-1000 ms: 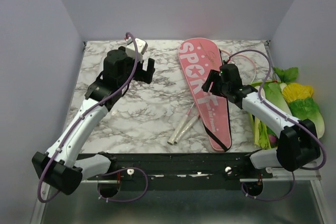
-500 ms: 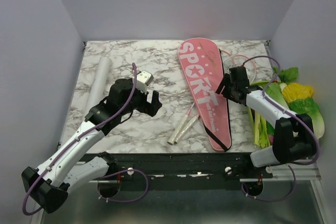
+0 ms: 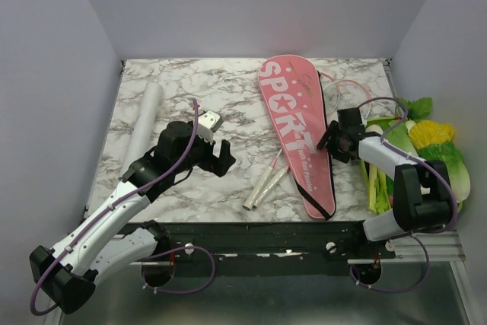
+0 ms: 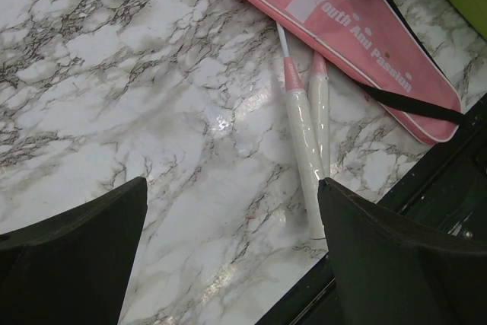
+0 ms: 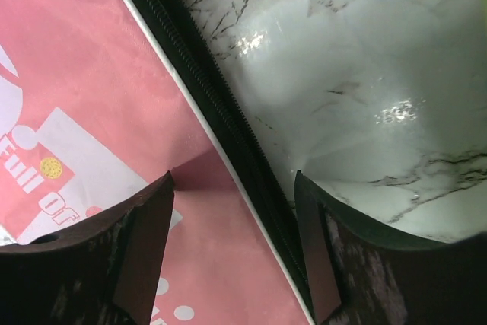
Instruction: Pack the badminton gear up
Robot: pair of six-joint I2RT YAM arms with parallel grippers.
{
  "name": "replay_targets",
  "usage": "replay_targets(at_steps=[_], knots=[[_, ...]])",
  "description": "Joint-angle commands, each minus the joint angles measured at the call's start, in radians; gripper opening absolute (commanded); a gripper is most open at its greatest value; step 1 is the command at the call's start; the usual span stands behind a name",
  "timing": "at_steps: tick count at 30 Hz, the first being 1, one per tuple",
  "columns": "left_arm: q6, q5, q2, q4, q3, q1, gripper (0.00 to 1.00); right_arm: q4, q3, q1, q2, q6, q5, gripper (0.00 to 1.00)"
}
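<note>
The pink bag with white "SPORT" lettering lies flat at the table's centre-right, and it also fills the left half of the right wrist view. Two slim pink-white rackets poke out from under the bag's left side, handles toward the front edge. Their heads show to the right of the bag's back half. A long white tube lies at the far left. My left gripper hovers open over bare marble, left of the handles. My right gripper is open, its jaws straddling the bag's black zipper edge.
Green and yellow toy vegetables are piled along the table's right edge, beside my right arm. A black rail runs along the front edge. Grey walls close in the table on three sides.
My left arm swung from the back of the table forward and right toward the racket handles, uncovering the tube. My right gripper shifted right to the bag's right edge.
</note>
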Motion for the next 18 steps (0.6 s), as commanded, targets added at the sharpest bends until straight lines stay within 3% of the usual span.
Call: replay_targets(at_steps=[1, 4, 5, 7, 8, 12, 18], knots=[[0.005, 0.031, -0.025, 0.025, -0.008, -0.006, 0.99, 0.063, -0.043, -0.006, 0.023, 0.026, -0.125, 0.69], [0.009, 0.017, -0.025, 0.022, -0.010, -0.006, 0.99, 0.083, -0.057, -0.007, 0.013, 0.032, -0.156, 0.48], [0.008, 0.017, -0.026, 0.022, -0.010, -0.006, 0.99, 0.086, -0.060, -0.007, 0.004, 0.037, -0.158, 0.32], [0.009, 0.020, -0.026, 0.022, -0.013, -0.006, 0.99, 0.088, -0.072, -0.007, -0.015, 0.040, -0.160, 0.16], [0.008, 0.020, -0.025, 0.022, -0.013, -0.006, 0.99, 0.088, -0.077, -0.007, -0.039, 0.039, -0.158, 0.00], [0.009, 0.023, -0.028, 0.021, -0.015, -0.006, 0.99, 0.075, -0.091, -0.006, -0.141, 0.043, -0.164, 0.01], [0.026, 0.077, -0.029, 0.018, -0.013, -0.006, 0.99, 0.042, -0.031, -0.004, -0.297, 0.054, -0.308, 0.01]])
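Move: The racket bag's black zipped edge runs between my right hand's open fingers, some 2 cm below the hand point. The two racket handles lie about 20 cm to this hand's left and 12 cm back. The wire-strung racket heads are some 17 cm ahead and 7 cm right, and the vegetable basket is roughly 28 cm right and 5 cm back. From my left hand the zipped edge is about 32 cm right, 8 cm ahead and 20 cm below. I shut my right fingers from three-quarters open onto the bag's zipped edge, sinking about 1 cm and easing left as they close. With the edge pinched, I lift it some 5 cm, still drifting left to about 3 cm in all, while the wrist rolls left side up and the fingertips swing forward by roughly 10 degrees each. ##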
